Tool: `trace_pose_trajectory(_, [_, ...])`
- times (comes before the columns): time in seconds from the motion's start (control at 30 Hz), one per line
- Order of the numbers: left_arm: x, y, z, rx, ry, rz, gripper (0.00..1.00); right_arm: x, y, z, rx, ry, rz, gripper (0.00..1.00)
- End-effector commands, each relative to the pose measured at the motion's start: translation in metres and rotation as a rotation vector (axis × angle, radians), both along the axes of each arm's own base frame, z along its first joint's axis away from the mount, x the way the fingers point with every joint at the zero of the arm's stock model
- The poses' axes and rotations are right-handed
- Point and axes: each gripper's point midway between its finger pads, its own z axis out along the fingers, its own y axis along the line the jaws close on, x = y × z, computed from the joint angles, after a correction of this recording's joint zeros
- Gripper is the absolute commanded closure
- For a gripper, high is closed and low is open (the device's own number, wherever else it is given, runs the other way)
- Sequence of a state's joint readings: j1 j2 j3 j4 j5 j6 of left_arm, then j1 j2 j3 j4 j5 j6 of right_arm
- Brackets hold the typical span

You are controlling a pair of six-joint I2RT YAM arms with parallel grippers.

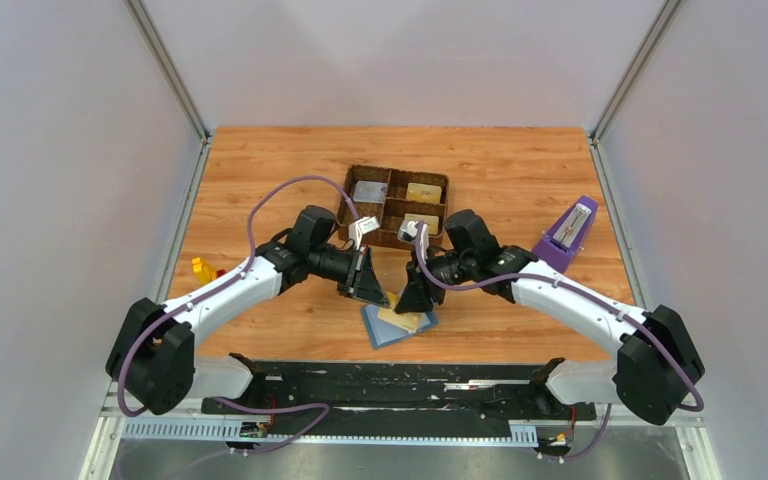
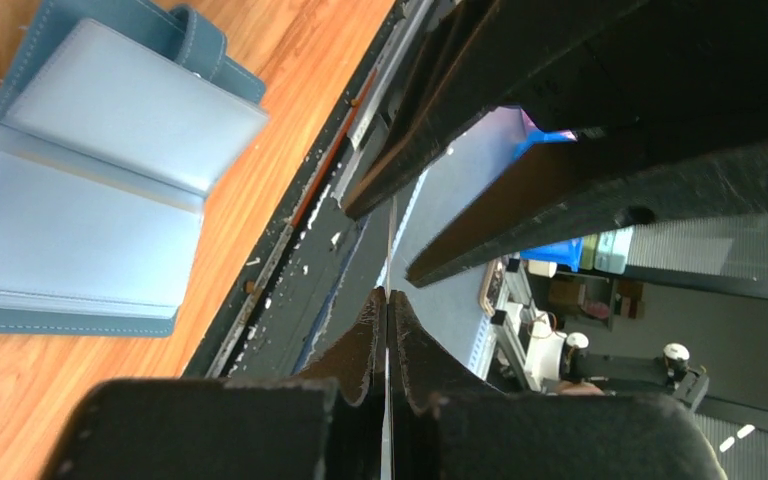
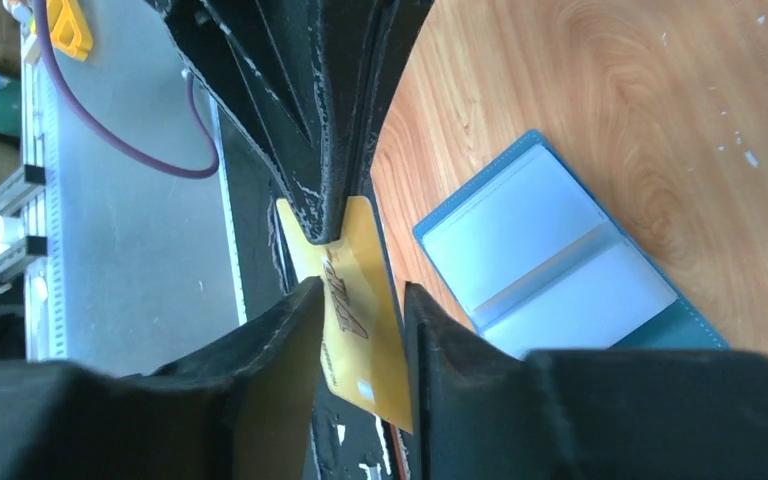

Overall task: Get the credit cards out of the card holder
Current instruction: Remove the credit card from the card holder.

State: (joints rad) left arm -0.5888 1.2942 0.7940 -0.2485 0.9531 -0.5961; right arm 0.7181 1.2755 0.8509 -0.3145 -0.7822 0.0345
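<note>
The blue card holder (image 1: 385,328) (image 2: 90,190) (image 3: 550,260) lies open on the wood near the table's front edge, its light pockets facing up. Above it, my left gripper (image 1: 373,288) (image 2: 388,295) is shut on a gold-yellow credit card (image 3: 365,340) (image 1: 400,319). In the left wrist view the card shows only as a thin edge between the pads. My right gripper (image 1: 415,296) (image 3: 360,290) faces the left one, and its jaws stand open on either side of the same card, with gaps still showing.
A brown woven divided tray (image 1: 394,205) behind the grippers holds flat cards in its compartments. A purple metronome (image 1: 566,238) stands at the right, and yellow and red blocks (image 1: 203,270) lie at the left. A black rail (image 1: 400,385) runs along the near edge.
</note>
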Motion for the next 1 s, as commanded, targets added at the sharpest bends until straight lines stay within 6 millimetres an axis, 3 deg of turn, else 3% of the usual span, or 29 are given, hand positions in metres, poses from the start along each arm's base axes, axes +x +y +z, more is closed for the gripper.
trace_pose_trajectory(0.0, [0.001,-0.003,0.004,-0.027,-0.031,-0.031,1.00,-0.006,0.009,0.021,0.074,0.008,0.078,0.77])
trace_pose_trajectory(0.07, [0.002,-0.002,0.003,-0.014,-0.035,-0.025,0.96,-0.007,0.010,0.022,0.080,0.020,0.075,0.96])
trace_pose_trajectory(0.1, [0.003,-0.003,0.006,-0.012,-0.046,-0.022,0.89,-0.007,0.010,0.022,0.082,0.026,0.065,1.00])
trace_pose_trajectory(0.23, [0.011,0.000,0.007,0.025,-0.064,0.014,0.62,-0.006,0.008,0.021,0.098,0.082,-0.005,1.00])
trace_pose_trajectory(0.37, [0.021,0.000,0.015,0.015,-0.077,0.056,0.49,-0.007,0.009,0.032,0.158,0.125,-0.054,1.00])
trace_pose_trajectory(0.7, [0.038,-0.004,0.040,-0.080,-0.107,0.196,0.39,0.015,0.013,0.070,0.290,0.188,-0.273,1.00])
trace_pose_trajectory(0.97, [0.038,-0.006,0.058,-0.228,-0.114,0.258,0.32,0.036,0.005,0.078,0.383,0.258,-0.487,1.00])
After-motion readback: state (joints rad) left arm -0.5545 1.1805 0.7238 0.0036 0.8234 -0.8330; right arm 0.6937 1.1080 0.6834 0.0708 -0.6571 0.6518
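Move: The yellow credit card, already pinched by the left fingers at one end, has its middle about 2 cm back, 2 cm right and 1 cm below the left hand. It sits between the right hand's open fingers, its middle about 1 cm back and 1 cm below them. From the right hand, the open card holder lies on the table some 3 cm ahead and 13 cm down, the basket roughly 29 cm ahead and 12 cm down. The card passes to the right hand, whose fingers shut on it at once before the left fingers open and let it go. The right hand eases back about 1 cm, then carries the card up about 5 cm and forward over the holder, levelling its fingers and turning some 20 degrees clockwise. The left hand, fingers spread around the card, goes forward and up alongside, about 3 cm each way. ##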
